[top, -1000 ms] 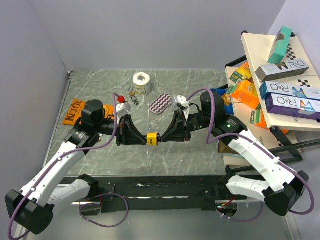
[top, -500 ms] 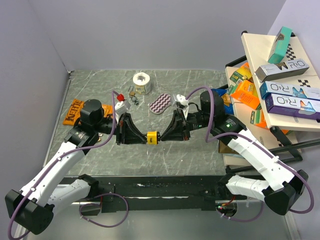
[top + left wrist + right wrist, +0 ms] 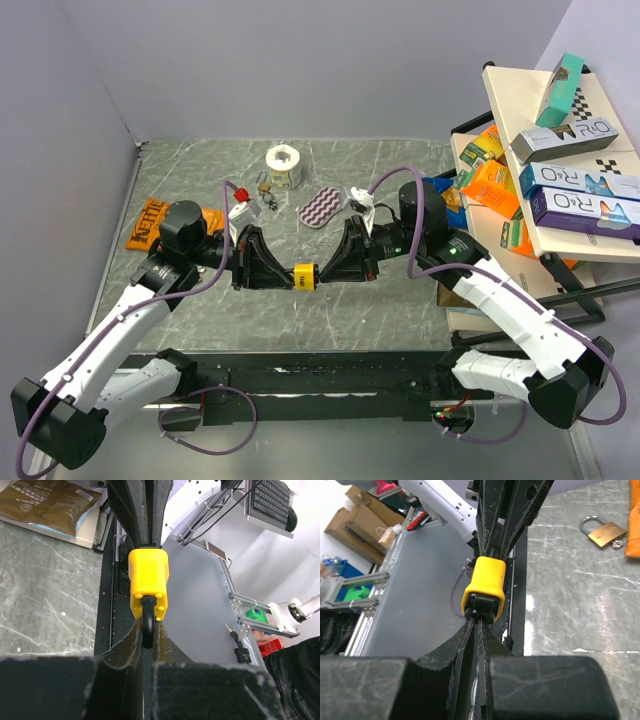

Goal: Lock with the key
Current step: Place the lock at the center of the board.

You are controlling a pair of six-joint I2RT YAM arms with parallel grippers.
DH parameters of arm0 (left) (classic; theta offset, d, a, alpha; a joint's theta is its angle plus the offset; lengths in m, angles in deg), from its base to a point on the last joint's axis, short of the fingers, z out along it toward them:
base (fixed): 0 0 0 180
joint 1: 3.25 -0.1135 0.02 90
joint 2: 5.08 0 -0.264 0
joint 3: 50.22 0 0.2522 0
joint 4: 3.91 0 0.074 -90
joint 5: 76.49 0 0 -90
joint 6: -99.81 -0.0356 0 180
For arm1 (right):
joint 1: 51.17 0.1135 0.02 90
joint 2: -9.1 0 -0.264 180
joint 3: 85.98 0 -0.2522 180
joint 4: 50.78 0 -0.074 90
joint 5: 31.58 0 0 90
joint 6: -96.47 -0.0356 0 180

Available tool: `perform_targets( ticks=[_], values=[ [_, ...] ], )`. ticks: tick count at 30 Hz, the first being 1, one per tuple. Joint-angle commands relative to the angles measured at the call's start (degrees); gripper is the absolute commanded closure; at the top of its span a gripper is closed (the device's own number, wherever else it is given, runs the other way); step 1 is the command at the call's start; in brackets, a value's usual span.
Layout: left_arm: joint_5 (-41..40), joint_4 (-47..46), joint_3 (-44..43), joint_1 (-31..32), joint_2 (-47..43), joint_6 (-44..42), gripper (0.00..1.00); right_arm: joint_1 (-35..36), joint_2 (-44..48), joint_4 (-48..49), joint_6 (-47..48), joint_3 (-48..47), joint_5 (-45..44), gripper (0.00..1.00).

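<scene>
A yellow padlock (image 3: 305, 277) hangs above the table's middle, held between both grippers. My left gripper (image 3: 283, 276) is shut on its black shackle (image 3: 148, 624); the yellow body (image 3: 148, 582) points away from it. My right gripper (image 3: 327, 275) is shut on the black key head (image 3: 483, 611), which sits in the lock's bottom face (image 3: 485, 586). The key blade is hidden inside the lock.
A brass padlock (image 3: 265, 187) with keys lies at the back; another is in the right wrist view (image 3: 602, 531). A white tape roll (image 3: 284, 163), a striped pouch (image 3: 320, 208) and an orange snack bag (image 3: 150, 222) lie nearby. A rack of boxes (image 3: 560, 150) stands at right.
The right wrist has turned a little while gripping the key; its cable has shifted. The lock stays between both grippers in the same place.
</scene>
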Motion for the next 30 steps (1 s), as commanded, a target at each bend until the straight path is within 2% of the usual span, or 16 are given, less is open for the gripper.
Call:
perform_targets(
  ticks=[1, 4, 6, 9, 10, 13, 16, 19, 25, 30],
  values=[
    [-2.5, -8.1, -1.2, 3.2, 0.4, 0.7, 0.99, 3.2, -2.3, 10.5, -0.9, -0.5, -0.7, 0.85],
    [-3.3, -5.7, -1.7, 3.1, 0.8, -0.2, 0.99, 3.5, -2.3, 7.9, 0.3, -1.0, -0.7, 0.83],
    [-3.6, -0.8, -2.3, 2.4, 1.0, -1.9, 0.99, 2.2, -1.4, 2.0, 4.5, -1.4, -2.0, 0.79],
    [-3.8, 7.7, -3.5, 0.5, 1.6, -4.8, 0.99, 0.0, 1.1, -4.5, 13.1, -1.4, -6.5, 0.59],
    [-4.2, 10.0, -4.0, 0.2, 2.4, -5.7, 0.99, -1.3, 2.5, -8.3, 16.6, -1.4, -9.6, 0.46],
    [-6.8, 18.3, -6.8, -0.3, 4.8, -8.6, 0.99, -2.1, 4.8, -12.9, 22.8, -1.1, -16.7, 0.23],
    [-8.3, 17.0, -7.0, -0.5, 6.0, -5.4, 0.99, -1.7, 4.8, -14.4, 28.3, -1.9, -21.2, 0.15],
    [-11.5, 15.1, -6.7, -0.5, 6.8, 0.2, 0.99, 1.1, 3.0, -15.9, 34.1, -3.9, -25.7, 0.13],
    [-12.1, 12.5, -6.0, -0.5, 7.9, 7.8, 0.99, 8.4, 0.5, -12.3, 41.8, -3.9, -32.0, 0.11],
    [-14.2, 12.7, -5.7, -0.5, 7.7, 7.7, 0.99, 12.9, -2.0, -9.9, 44.4, -3.4, -36.1, 0.12]
  ],
)
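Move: The yellow padlock, held by its shackle, sits about 4 cm to the right of the left hand, level with it. From the right hand the yellow padlock is about 4 cm to the left, 1 cm back, its black end at those fingertips. The board's centre lies roughly 26 cm ahead of the right hand, 8 cm to its left and 30 cm below; on the board, the pink striped pad is about 36 cm straight ahead, and the brass padlock about 17 cm ahead and 33 cm left. The yellow padlock's black end comes free as the right fingers spread wide; that hand goes about 5 cm forward, sinking and drawing slightly right, then slides back left towards the padlock while still sinking, rolling some 35 degrees with its forward side lifting. The left hand keeps its pinch on the shackle, moving forward and down about 5 cm each, tilting its forward side down. ##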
